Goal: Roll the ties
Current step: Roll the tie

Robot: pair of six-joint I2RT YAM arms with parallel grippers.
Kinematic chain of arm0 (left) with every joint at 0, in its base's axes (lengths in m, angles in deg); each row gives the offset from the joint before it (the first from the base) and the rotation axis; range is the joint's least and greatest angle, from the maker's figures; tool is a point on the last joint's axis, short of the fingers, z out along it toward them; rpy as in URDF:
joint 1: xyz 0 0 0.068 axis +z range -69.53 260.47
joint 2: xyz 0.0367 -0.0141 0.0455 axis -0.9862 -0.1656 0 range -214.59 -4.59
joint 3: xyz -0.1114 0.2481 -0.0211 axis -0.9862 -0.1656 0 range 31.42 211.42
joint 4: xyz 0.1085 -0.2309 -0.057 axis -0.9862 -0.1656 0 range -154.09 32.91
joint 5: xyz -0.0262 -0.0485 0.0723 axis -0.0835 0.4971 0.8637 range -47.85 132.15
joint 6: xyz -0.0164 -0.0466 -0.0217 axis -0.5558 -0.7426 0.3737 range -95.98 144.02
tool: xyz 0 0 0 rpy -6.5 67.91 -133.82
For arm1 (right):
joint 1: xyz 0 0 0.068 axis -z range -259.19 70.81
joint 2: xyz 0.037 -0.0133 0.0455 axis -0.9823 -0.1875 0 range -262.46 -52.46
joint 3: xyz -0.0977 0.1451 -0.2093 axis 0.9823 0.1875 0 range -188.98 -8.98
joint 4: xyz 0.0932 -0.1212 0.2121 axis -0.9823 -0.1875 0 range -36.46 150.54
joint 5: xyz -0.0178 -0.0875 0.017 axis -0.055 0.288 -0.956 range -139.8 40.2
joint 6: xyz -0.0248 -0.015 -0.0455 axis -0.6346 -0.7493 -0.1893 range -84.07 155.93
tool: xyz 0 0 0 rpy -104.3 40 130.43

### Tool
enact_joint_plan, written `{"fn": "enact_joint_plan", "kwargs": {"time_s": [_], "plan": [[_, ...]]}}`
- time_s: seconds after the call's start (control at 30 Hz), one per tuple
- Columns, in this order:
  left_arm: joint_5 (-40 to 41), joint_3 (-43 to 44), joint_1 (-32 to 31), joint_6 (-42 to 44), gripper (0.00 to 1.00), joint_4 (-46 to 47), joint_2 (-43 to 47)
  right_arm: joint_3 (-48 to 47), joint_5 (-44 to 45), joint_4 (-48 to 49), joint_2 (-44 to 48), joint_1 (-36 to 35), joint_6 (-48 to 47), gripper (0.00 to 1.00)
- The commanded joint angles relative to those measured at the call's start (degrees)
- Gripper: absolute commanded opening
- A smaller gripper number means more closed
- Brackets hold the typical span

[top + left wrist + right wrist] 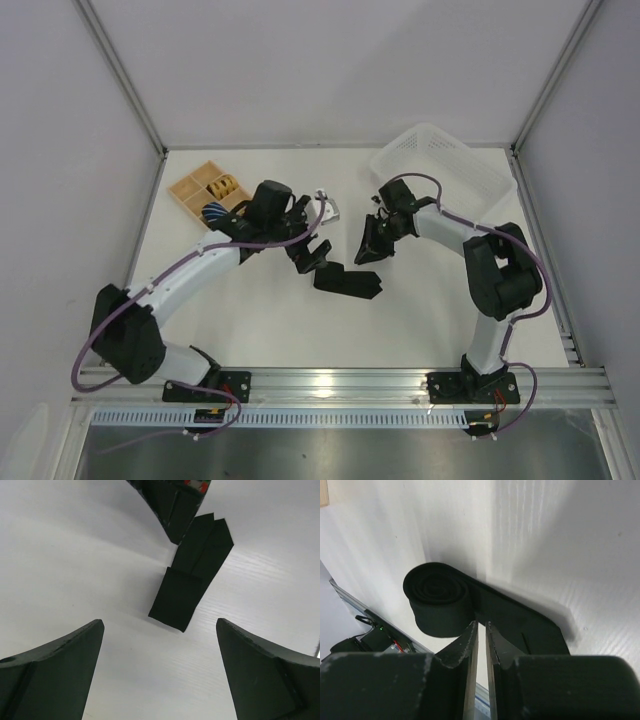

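A black tie [347,281] lies on the white table between my two grippers. In the right wrist view one end is rolled into a small coil [437,598] and a flat stretch [527,625] runs off to the right. My right gripper [481,625] is nearly closed, its tips empty and close to the tie where the coil meets the flat part; it also shows in the top view [372,243]. My left gripper [160,670] is open and empty, just short of the tie's near end [176,600]; in the top view it [314,257] is left of the tie.
A wooden compartment box [193,187] with yellow and blue rolled items stands at the back left. A white plastic basket [445,165] stands at the back right. Metal frame rails run along the near edge and sides.
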Motion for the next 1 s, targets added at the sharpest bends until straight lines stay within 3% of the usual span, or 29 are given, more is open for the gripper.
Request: {"fn": "enact_joint_plan", "kwargs": {"time_s": [0.0, 0.1, 0.3, 0.47, 0.97], "plan": [[-2.03, 7.85, -0.30, 13.27, 1.00, -6.78, -8.04, 1.10, -0.20, -0.81, 4.21, 0.43, -1.43, 0.17], [-4.23, 11.74, -1.26, 14.77, 1.00, -9.18, -14.81, 1.71, -0.81, -0.37, 4.48, 0.69, -0.30, 0.17], [-1.07, 12.37, -4.61, 16.80, 1.00, -8.75, -22.28, 2.68, -2.31, 1.56, 5.09, 0.87, 1.64, 0.16], [-3.27, 11.14, -5.57, 16.36, 1.00, -6.47, -23.52, 4.09, -2.66, 2.00, 5.62, 1.30, 2.08, 0.17], [6.22, 6.66, -9.97, 17.59, 1.00, -0.49, -29.15, 4.79, -5.30, 4.46, 4.04, 2.80, 3.05, 0.16]]}}
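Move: The rolled part of the dark tie stands about 15 cm below the left fingers, some 4 cm to their right and only about 1 cm back. The flat tail runs right from the roll, its middle about 7 cm to the right of the roll and 2 cm nearer the bases. The wooden tray lies far off, some 23 cm left and 18 cm ahead of the left hand. From the right hand, the roll is about 8 cm left, 1 cm back and 4 cm lower. Bring the wide-open left gripper down about 15 cm onto the tie roll, swinging slightly forward first, then back and some 4 cm right. While sinking, tip the fingers more steeply down and turn the hand some 20 degrees clockwise, so that they straddle the roll front and back; keep them open. ##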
